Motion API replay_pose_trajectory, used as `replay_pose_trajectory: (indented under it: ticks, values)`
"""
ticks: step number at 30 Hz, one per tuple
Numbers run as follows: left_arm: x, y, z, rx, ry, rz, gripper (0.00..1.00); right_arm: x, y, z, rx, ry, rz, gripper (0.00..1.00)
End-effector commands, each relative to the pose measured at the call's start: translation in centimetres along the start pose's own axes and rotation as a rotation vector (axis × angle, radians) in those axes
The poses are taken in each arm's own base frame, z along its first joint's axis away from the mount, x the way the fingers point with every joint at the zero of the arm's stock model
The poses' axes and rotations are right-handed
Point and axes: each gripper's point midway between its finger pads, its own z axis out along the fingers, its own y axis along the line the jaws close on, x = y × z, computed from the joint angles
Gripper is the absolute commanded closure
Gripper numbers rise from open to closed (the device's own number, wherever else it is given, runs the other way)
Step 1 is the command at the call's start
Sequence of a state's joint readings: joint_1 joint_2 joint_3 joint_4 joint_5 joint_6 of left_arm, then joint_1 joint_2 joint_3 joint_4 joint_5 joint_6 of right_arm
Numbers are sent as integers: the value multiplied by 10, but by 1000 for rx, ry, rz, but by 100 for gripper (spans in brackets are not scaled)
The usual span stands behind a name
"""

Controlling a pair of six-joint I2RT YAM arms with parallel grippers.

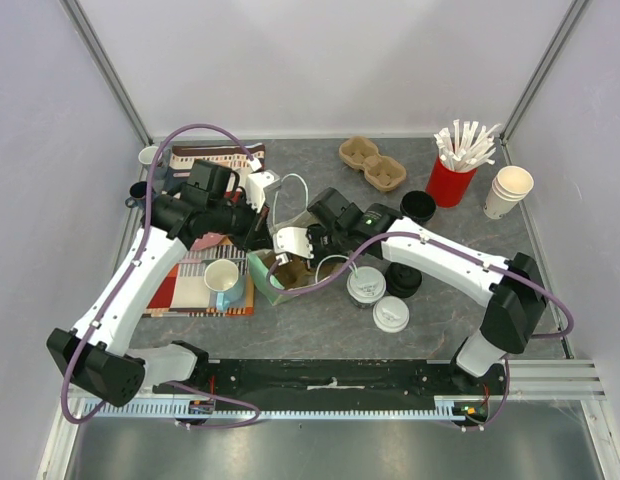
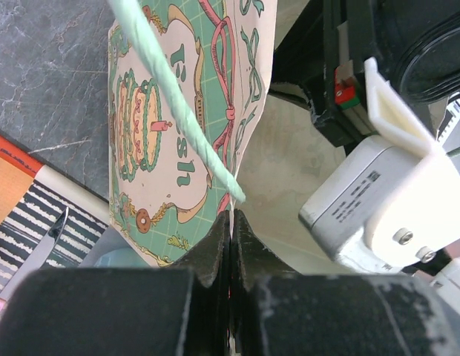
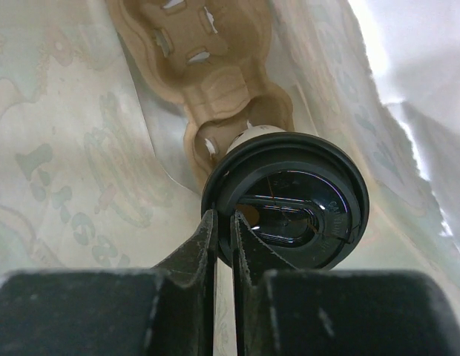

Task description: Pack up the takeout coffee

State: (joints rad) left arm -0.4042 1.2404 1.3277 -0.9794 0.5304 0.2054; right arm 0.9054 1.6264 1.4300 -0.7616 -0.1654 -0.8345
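Two takeout coffee cups with white lids (image 1: 366,285) (image 1: 391,313) stand on the table right of the patterned paper bag (image 1: 266,272). My left gripper (image 2: 231,215) is shut on the bag's top edge (image 2: 171,111), beside its green cord handle (image 2: 178,96). My right gripper (image 3: 224,219) reaches down inside the bag. Its jaws pinch the rim of a black lid (image 3: 289,200) on a pale cup. That cup sits in a brown cardboard carrier (image 3: 208,44) at the bag's bottom. From above, only the right gripper's fingers are hidden by the bag.
A black-lidded cup (image 1: 403,280) and a lidless black cup (image 1: 418,205) stand near the right arm. Behind are a second cardboard carrier (image 1: 372,163), a red cup of straws (image 1: 452,180) and stacked paper cups (image 1: 510,190). A mug (image 1: 222,280) sits on a striped mat at left.
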Motion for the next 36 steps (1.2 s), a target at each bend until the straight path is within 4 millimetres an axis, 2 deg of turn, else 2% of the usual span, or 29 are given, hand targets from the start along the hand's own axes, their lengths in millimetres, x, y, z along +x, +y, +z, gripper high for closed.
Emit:
replay_pose_trajectory:
  ticks: [1,9,13,16,24,36]
  values:
    - [-9,2,-3,-2,-14,-2,98,-3,2,10,-23,-25,-16,84]
    - [-9,2,-2,4,-8,-3,98,6,3,21,-33,-17,18,82]
    - [-10,2,-2,2,-10,-3,98,10,8,22,-45,-13,27,74]
    - [-12,2,-3,3,-13,3,98,12,10,20,-48,-10,30,65]
    - [-13,0,-3,16,-10,9,98,3,4,2,-27,-27,37,50]
    - [-12,-1,-4,18,-10,22,98,-7,-7,-31,53,-53,77,48]
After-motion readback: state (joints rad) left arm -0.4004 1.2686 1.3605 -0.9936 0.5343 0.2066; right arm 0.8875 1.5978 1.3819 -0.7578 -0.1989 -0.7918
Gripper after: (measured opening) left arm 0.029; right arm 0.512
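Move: The right fingertips are at the near rim of the cup's black lid, inside the bag; the carrier well for it is some 3 cm ahead, 2 cm left and 8 cm below. The other well lies about 8 cm left and 1 cm back, as low; the white-lidded cup outside the bag is 11 cm right, 5 cm back, 8 cm below. From the left hand, pinching the bag's rim, the cup's well is roughly 12 cm right, 1 cm ahead, 15 cm below. The right hand sinks about 2.5 cm into the bag, opens off the cup's lid, rises 2 cm; left keeps pinching. ##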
